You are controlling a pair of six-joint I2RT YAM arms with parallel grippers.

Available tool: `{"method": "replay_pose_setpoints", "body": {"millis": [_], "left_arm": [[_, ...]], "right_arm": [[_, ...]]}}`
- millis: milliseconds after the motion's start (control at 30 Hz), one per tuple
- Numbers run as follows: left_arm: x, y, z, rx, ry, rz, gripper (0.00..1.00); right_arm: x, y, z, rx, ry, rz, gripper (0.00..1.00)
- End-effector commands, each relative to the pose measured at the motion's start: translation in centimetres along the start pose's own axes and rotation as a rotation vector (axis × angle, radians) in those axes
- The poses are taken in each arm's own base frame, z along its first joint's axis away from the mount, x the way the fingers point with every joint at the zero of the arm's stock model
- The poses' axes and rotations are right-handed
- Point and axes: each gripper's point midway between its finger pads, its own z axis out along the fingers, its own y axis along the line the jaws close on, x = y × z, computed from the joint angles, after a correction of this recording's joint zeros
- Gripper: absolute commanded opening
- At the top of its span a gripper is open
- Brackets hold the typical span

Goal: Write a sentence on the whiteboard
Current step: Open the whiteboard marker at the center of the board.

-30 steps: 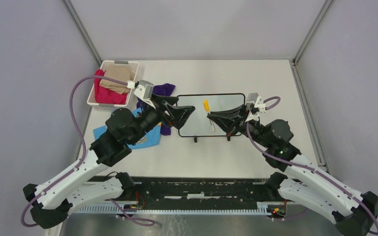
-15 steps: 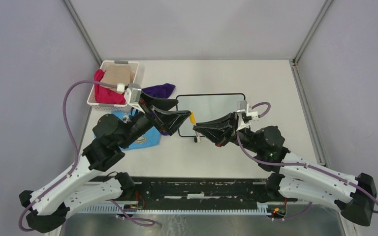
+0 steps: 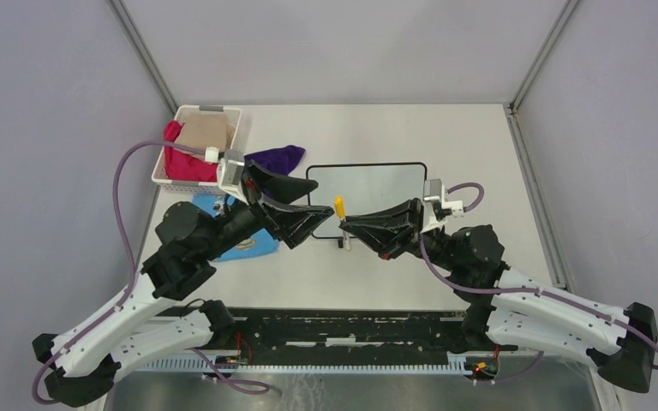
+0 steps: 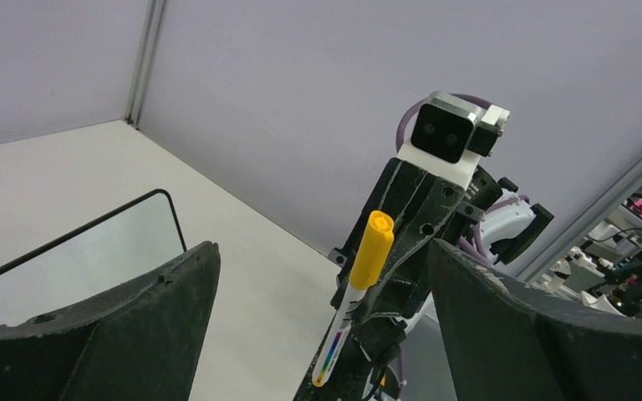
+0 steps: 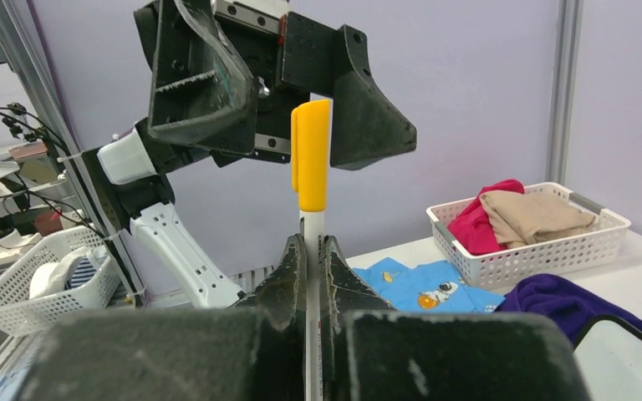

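Observation:
The whiteboard (image 3: 377,184) lies flat mid-table, black-framed, and no sentence is in view on its white face. My right gripper (image 3: 346,228) is shut on the white barrel of a marker (image 3: 339,206) and holds it upright with the yellow cap on top, over the board's near-left corner. In the right wrist view the cap (image 5: 311,154) rises above the right gripper (image 5: 311,244). My left gripper (image 3: 321,199) is open, just left of the marker. In the left wrist view the cap (image 4: 373,249) shows beyond the gap of the left gripper (image 4: 322,252), touching neither finger.
A white basket (image 3: 168,178) with red and tan cloth stands at the back left. A purple cloth (image 3: 276,157) lies left of the board, and a blue printed cloth (image 3: 248,247) lies under the left arm. Metal frame posts stand at the table's back corners.
The right gripper carried the marker left and nearer, from over the board to its near-left corner. The left gripper swung round to face the cap. Both grips are unchanged.

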Motion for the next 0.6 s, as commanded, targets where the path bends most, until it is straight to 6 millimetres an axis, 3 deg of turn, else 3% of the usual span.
{"method": "replay_pose_setpoints", "body": {"millis": [0,367,567], "left_arm": [[-0.3,-1.5,0.7,0.077,-0.007,-0.033,0.97],[1.6,-3.2,2.1,0.205,0.078,-0.066,0.76],[1.5,-3.4,1.9,0.216,0.066,-0.067,0.5]], "right_arm": [[-2.5,0.8,0.0,-0.02,-0.083,-0.026,0.0],[-2.2,0.8,0.2,-0.023,-0.072,-0.024,0.0],[-1.8,0.5,0.1,-0.009,-0.058,-0.028,0.0]]}}
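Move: The orange cap of the marker, standing upright in the right gripper, is about 5 cm to the left hand's right, 3 cm below and 1 cm back; from the right hand it is some 5 cm up and 1 cm ahead. The right gripper's tips on the white barrel lie about 5 cm right, 8 cm below and 2 cm back of the left hand. The whiteboard lies far beneath, roughly 28 cm ahead of the left hand, 11 cm to its right and 42 cm down. The left hand slides about 4 cm to the right and sinks some 2.5 cm towards the marker's cap, easing back up slightly and about 1 cm back at the end while it turns roughly 10 degrees clockwise, its wide-open fingers closing to a bit over half open around the cap. The right hand stays in place with its fingers shut on the white barrel, keeping the marker upright and still for the left. ##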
